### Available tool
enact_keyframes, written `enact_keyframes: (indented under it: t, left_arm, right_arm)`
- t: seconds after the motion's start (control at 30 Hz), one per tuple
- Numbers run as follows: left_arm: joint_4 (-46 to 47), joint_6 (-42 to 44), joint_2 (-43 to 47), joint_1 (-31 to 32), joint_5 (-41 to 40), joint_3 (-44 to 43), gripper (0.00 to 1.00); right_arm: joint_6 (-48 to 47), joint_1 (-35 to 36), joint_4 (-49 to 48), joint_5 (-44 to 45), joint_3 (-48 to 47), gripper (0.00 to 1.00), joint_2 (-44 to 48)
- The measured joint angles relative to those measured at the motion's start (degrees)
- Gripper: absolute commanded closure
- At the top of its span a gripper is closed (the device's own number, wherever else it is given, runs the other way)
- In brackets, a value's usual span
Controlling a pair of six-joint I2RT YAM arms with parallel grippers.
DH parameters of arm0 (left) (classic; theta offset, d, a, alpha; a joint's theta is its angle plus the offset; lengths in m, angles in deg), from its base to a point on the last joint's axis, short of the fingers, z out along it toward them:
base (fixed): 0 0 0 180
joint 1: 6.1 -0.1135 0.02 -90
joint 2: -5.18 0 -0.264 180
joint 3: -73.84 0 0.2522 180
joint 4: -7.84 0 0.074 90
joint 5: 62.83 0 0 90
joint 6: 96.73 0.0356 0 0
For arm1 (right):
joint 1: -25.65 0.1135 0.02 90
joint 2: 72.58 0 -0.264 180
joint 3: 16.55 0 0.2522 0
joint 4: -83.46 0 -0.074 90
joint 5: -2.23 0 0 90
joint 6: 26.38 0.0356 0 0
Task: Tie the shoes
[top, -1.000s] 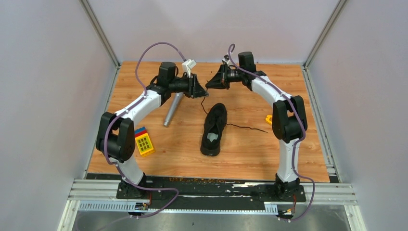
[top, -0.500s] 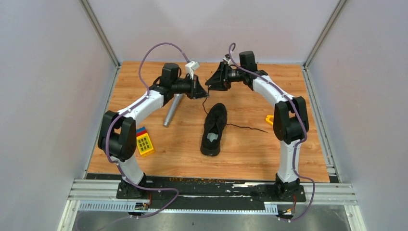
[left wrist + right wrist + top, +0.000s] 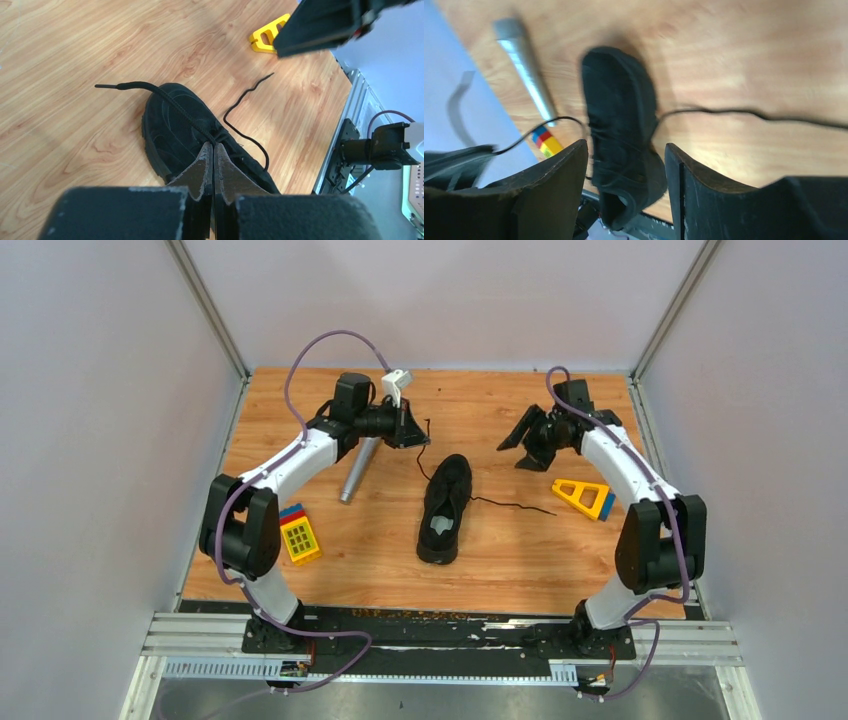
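The black shoe (image 3: 445, 508) lies mid-table, toe toward the back wall. My left gripper (image 3: 419, 436) hovers just behind and left of the toe, shut on one thin black lace (image 3: 424, 455) that rises from the shoe. In the left wrist view its fingertips (image 3: 213, 146) pinch that lace (image 3: 165, 97), whose free end sticks out past the shoe (image 3: 172, 127). The other lace (image 3: 512, 506) trails loose on the wood to the shoe's right. My right gripper (image 3: 517, 450) is open, off to the back right and holding nothing. In its wrist view the gripper (image 3: 626, 150) frames the shoe (image 3: 621, 100) from afar.
A silver microphone (image 3: 357, 470) lies left of the shoe. A colourful toy block (image 3: 298, 535) sits near the left arm. A yellow wedge (image 3: 583, 496) rests by the right arm. Grey walls close in the back and both sides of the wooden table (image 3: 500, 570).
The left gripper has closed on the lace. The right gripper has opened, let the lace go and swung away to the right, uncovering the yellow wedge.
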Motion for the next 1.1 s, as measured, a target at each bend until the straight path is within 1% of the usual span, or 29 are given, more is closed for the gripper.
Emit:
enact_keyframes:
  t: [0.07, 0.17, 0.27, 0.37, 0.5, 0.67, 0.73, 0.83, 1.07, 1.1]
  left_arm:
    - [-0.2, -0.2, 0.1, 0.0, -0.5, 0.0, 1.0]
    - [-0.4, -0.4, 0.3, 0.0, -0.9, 0.0, 1.0]
    - [-0.6, -0.6, 0.5, 0.0, -1.2, 0.0, 1.0]
    - [-0.7, -1.0, 0.6, 0.0, -1.7, 0.0, 1.0]
    - [-0.7, -2.0, 1.0, 0.0, -2.4, 0.0, 1.0]
    - [-0.9, -3.3, 2.4, 0.0, -2.6, 0.0, 1.0]
    - [-0.8, -3.6, 2.8, 0.0, -2.6, 0.0, 1.0]
    - [-0.6, -4.2, 2.8, 0.0, -2.6, -0.1, 1.0]
    - [0.2, -5.2, 2.8, 0.0, -2.6, -0.1, 1.0]
    - [0.5, -5.4, 2.8, 0.0, -2.6, -0.1, 1.0]
  right_arm:
    - [2.5, 0.4, 2.1, 1.2, 3.0, 0.42, -1.0]
    - [6.5, 0.6, 4.5, 1.6, 5.2, 0.46, -4.8]
    - [10.2, 0.8, 6.4, 2.2, 4.7, 0.47, -9.6]
    - [12.8, 1.4, 8.8, 4.0, 3.1, 0.5, -13.4]
    - [16.2, 2.5, 11.7, 7.4, 1.9, 0.51, -15.1]
    - [17.6, 3.2, 13.7, 10.7, 1.9, 0.55, -15.1]
    - [17.7, 3.2, 13.8, 11.7, 2.0, 0.6, -15.1]
    - [17.7, 3.2, 13.9, 13.3, 2.5, 0.61, -15.2]
    - [17.3, 3.2, 14.4, 16.6, 2.2, 0.64, -19.0]
    - [17.0, 3.2, 14.6, 16.6, 2.0, 0.68, -19.3]
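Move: The middle of the right lace lies about 6 cm back, 3 cm right and 16 cm below the open right hand. From the same hand, the shoe is some 8 cm back and 11 cm left, the yellow triangle 5 cm back and 17 cm right, both about 15 cm lower. From the left hand, still pinching the left lace, that right lace is roughly 8 cm back, 18 cm right, 19 cm down. Right hand sinks some 15 cm, drawing back 6, to the right lace, tipping downward, fingers narrowing astride it. ##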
